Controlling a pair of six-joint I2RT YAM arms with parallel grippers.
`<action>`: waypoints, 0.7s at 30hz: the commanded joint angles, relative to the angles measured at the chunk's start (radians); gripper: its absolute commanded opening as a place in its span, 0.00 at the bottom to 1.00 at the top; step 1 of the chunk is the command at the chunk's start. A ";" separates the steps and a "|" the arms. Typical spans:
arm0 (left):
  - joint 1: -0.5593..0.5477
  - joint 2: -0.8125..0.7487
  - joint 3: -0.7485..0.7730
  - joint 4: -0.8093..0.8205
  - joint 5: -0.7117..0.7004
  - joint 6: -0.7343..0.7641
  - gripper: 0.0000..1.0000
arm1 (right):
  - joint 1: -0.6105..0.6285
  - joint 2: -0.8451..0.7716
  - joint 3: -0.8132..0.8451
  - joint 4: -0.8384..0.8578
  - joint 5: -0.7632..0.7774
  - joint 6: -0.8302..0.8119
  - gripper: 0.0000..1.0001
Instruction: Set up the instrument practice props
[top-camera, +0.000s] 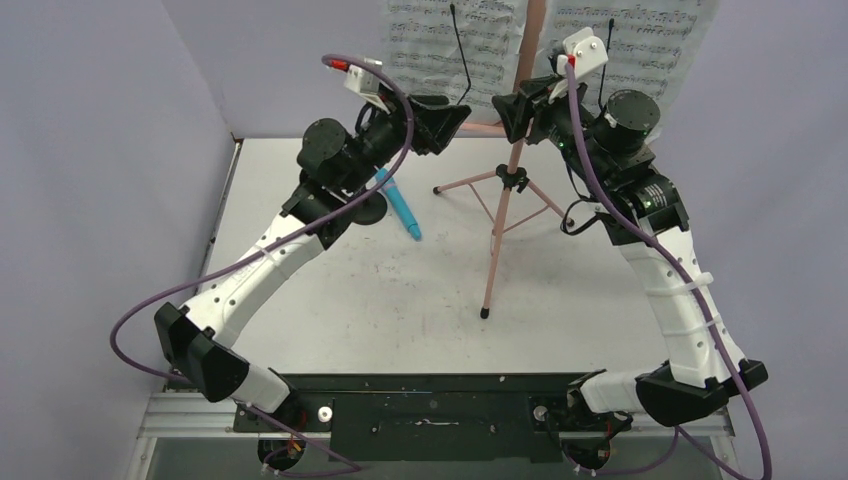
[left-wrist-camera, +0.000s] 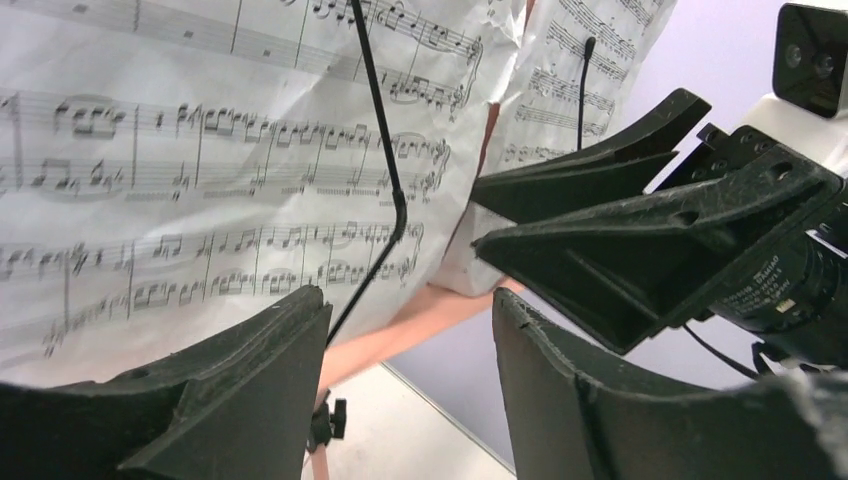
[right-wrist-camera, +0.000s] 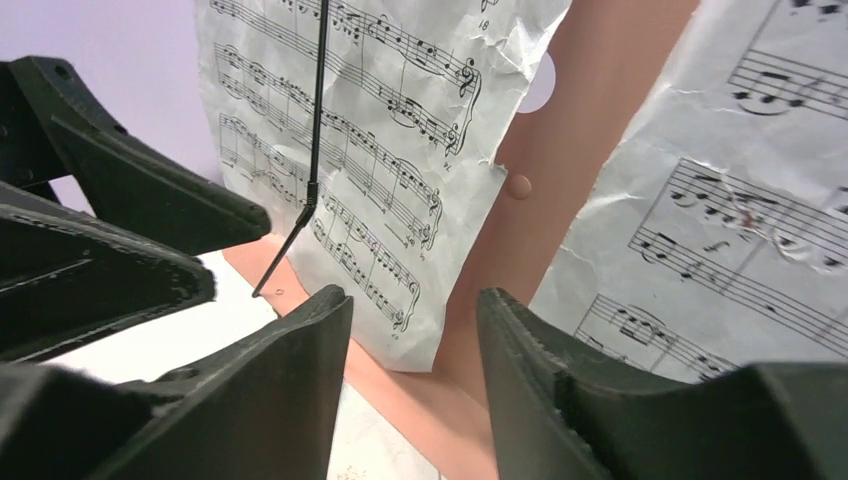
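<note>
The pink music stand stands on its tripod at the back middle of the table. Two white sheet-music pages rest on its desk, each behind a thin black wire holder. My left gripper and right gripper face each other just above the desk's lower ledge. Both are open, with nothing between the fingers. The blue microphone lies on the table left of the stand. The black mic stand's round base shows partly under my left arm.
Purple walls close in the table on the left, back and right. The stand's tripod legs spread over the back middle. A dark rail runs along the near edge between the arm bases.
</note>
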 joint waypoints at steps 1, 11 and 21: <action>-0.005 -0.131 -0.109 0.129 -0.046 -0.038 0.61 | 0.008 -0.086 -0.054 0.106 -0.011 0.044 0.53; -0.003 -0.374 -0.434 0.194 -0.120 -0.069 0.85 | 0.009 -0.226 -0.274 0.198 -0.165 0.154 0.80; 0.012 -0.570 -0.761 0.066 -0.204 -0.059 0.97 | 0.009 -0.410 -0.545 0.232 -0.255 0.220 0.90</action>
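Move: From the left gripper the blue microphone lies about 19 cm ahead, 11 cm left and 47 cm below; from the right gripper, about 19 cm ahead, 18 cm left and as far below. The mic stand rises some 8 cm to the left of the microphone. The music stand's tray is just ahead of both grippers: about 13 cm out and 12 cm right of the left one, 13 cm out and 5 cm right of the right one. Back both empty grippers away from the sheets on the music stand, nearly level at first, then sinking. Bring the left gripper down about 10 cm, left and back towards the microphone; draw the right one back some 8 cm and down, swinging its fingers a little counter-clockwise. Spread both half-open grippers almost fully on the way. ##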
